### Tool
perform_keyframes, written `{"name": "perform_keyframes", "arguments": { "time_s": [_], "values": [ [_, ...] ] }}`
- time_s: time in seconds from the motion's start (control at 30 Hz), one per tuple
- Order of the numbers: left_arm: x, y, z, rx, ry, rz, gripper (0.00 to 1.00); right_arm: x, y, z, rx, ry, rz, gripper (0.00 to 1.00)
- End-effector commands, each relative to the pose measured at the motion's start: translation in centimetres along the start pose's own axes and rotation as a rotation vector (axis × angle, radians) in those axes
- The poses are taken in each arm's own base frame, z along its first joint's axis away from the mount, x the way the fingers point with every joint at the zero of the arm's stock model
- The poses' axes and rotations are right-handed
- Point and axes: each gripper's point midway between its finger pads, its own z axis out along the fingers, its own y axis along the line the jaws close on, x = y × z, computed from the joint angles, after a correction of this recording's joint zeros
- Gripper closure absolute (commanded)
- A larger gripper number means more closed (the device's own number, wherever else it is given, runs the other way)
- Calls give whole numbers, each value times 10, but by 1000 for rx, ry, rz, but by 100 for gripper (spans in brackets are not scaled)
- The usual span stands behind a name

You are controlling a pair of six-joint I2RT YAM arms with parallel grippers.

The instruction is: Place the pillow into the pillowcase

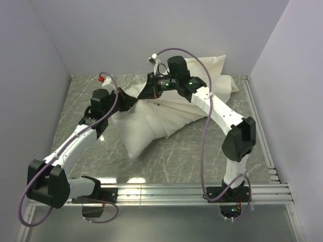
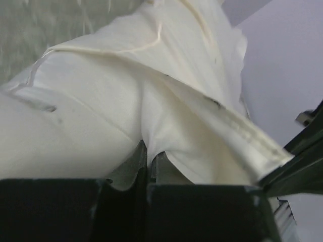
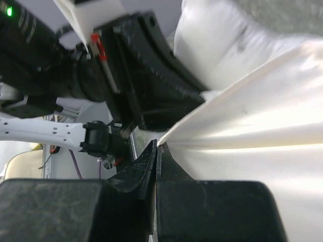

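The cream pillowcase [image 1: 151, 123] lies bunched across the middle of the table, its upper left corner lifted. My left gripper [image 1: 125, 103] is shut on that corner, and the fabric [image 2: 126, 101] is pinched between its jaws [image 2: 148, 156]. Right beside it my right gripper [image 1: 145, 92] is shut on the pillowcase edge [image 3: 242, 126], which it pulls taut from the jaw tips [image 3: 157, 146]. The white pillow [image 1: 209, 68] shows plump at the front left, below the grippers.
The table top is grey marble-patterned [image 1: 81, 101], enclosed by pale walls at left, back and right. A metal rail [image 1: 202, 191] runs along the near edge by the arm bases. The left gripper body [image 3: 146, 75] looms close in the right wrist view.
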Motion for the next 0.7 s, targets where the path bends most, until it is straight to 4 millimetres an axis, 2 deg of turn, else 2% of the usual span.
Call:
{"name": "perform_keyframes", "arguments": {
  "time_s": [0.0, 0.03, 0.07, 0.1, 0.13, 0.17, 0.2, 0.23, 0.27, 0.3, 0.33, 0.37, 0.4, 0.43, 0.47, 0.5, 0.53, 0.57, 0.6, 0.63, 0.67],
  "values": [
    [36, 3, -5, 13, 55, -177, 100, -8, 23, 18, -100, -6, -59, 100],
    [46, 7, -7, 4, 78, -202, 100, -7, 18, 22, -81, -2, -52, 100],
    [54, 11, -7, -9, 95, -233, 100, -16, 17, 24, -67, -17, -68, 100],
    [65, 21, -7, -42, 113, -252, 100, -12, 8, 32, -62, -3, -63, 100],
    [68, 27, -6, -60, 117, -256, 98, -12, 7, 33, -56, -1, -60, 100],
    [58, 37, -4, -84, 99, -229, 92, -12, 10, 33, -59, -1, -72, 98],
    [52, 42, -3, -98, 90, -205, 81, -11, 10, 30, -52, -1, -75, 89],
    [47, 46, -5, -97, 100, -186, 59, -7, 7, 26, -21, 13, -74, 75],
    [41, 49, -6, -84, 106, -134, 48, -2, 2, 19, 19, 27, -81, 53],
    [18, 50, -8, -72, 83, -88, 38, -12, -1, 0, 107, -7, -149, 45],
    [13, 43, -10, -44, 99, -24, 28, -11, -6, -15, 163, -9, -154, 29],
    [7, 36, -19, -29, 131, 115, 25, 9, -20, -25, 215, 13, -131, 25],
    [6, 29, -24, -4, 146, 178, 22, -7, -14, -61, 294, -65, -164, 20],
    [8, 21, -36, 24, 169, 299, 16, 18, -28, -71, 344, -47, -123, 17],
    [9, 16, -41, 34, 173, 363, 14, 23, -33, -87, 399, -66, -111, 17],
    [14, 12, -47, 42, 188, 422, 7, 21, -21, -112, 435, -119, -106, 16],
    [17, 7, -51, 63, 199, 530, 2, 51, -43, -125, 494, -93, -28, 16],
    [31, -7, -57, 90, 224, 623, 1, 66, -47, -134, 510, -92, 11, 16],
    [39, -13, -59, 104, 235, 675, 1, 72, -39, -146, 515, -130, 19, 16],
    [47, -18, -60, 118, 251, 740, 1, 110, -57, -150, 552, -90, 72, 16],
    [67, -29, -61, 143, 290, 779, 1, 124, -63, -153, 572, -83, 77, 16]
  ]
}}
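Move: Just under the left gripper, which pinches the pillowcase's open edge, the pillow's uncovered end has its middle about 5 cm back, straight below by some 16 cm. The pillowcase's main body lies roughly 15 cm ahead and 25 cm right of this hand, 20 cm down. From the right gripper, also pinching the case, the pillow end is about 3 cm back, 2 cm left and 18 cm below; the pillowcase body about 15 cm ahead, 23 cm right and 22 cm below. Swinging the pinched pillowcase edge down over the pillow, the left hand sinks about 9 cm and the right about 5, then both open wide and let go of the cloth. The left climbs nearly all the way back and then draws towards its base, rolling; the right, staying low, sweeps some 18 cm to its right, turning about 25 degrees clockwise. ##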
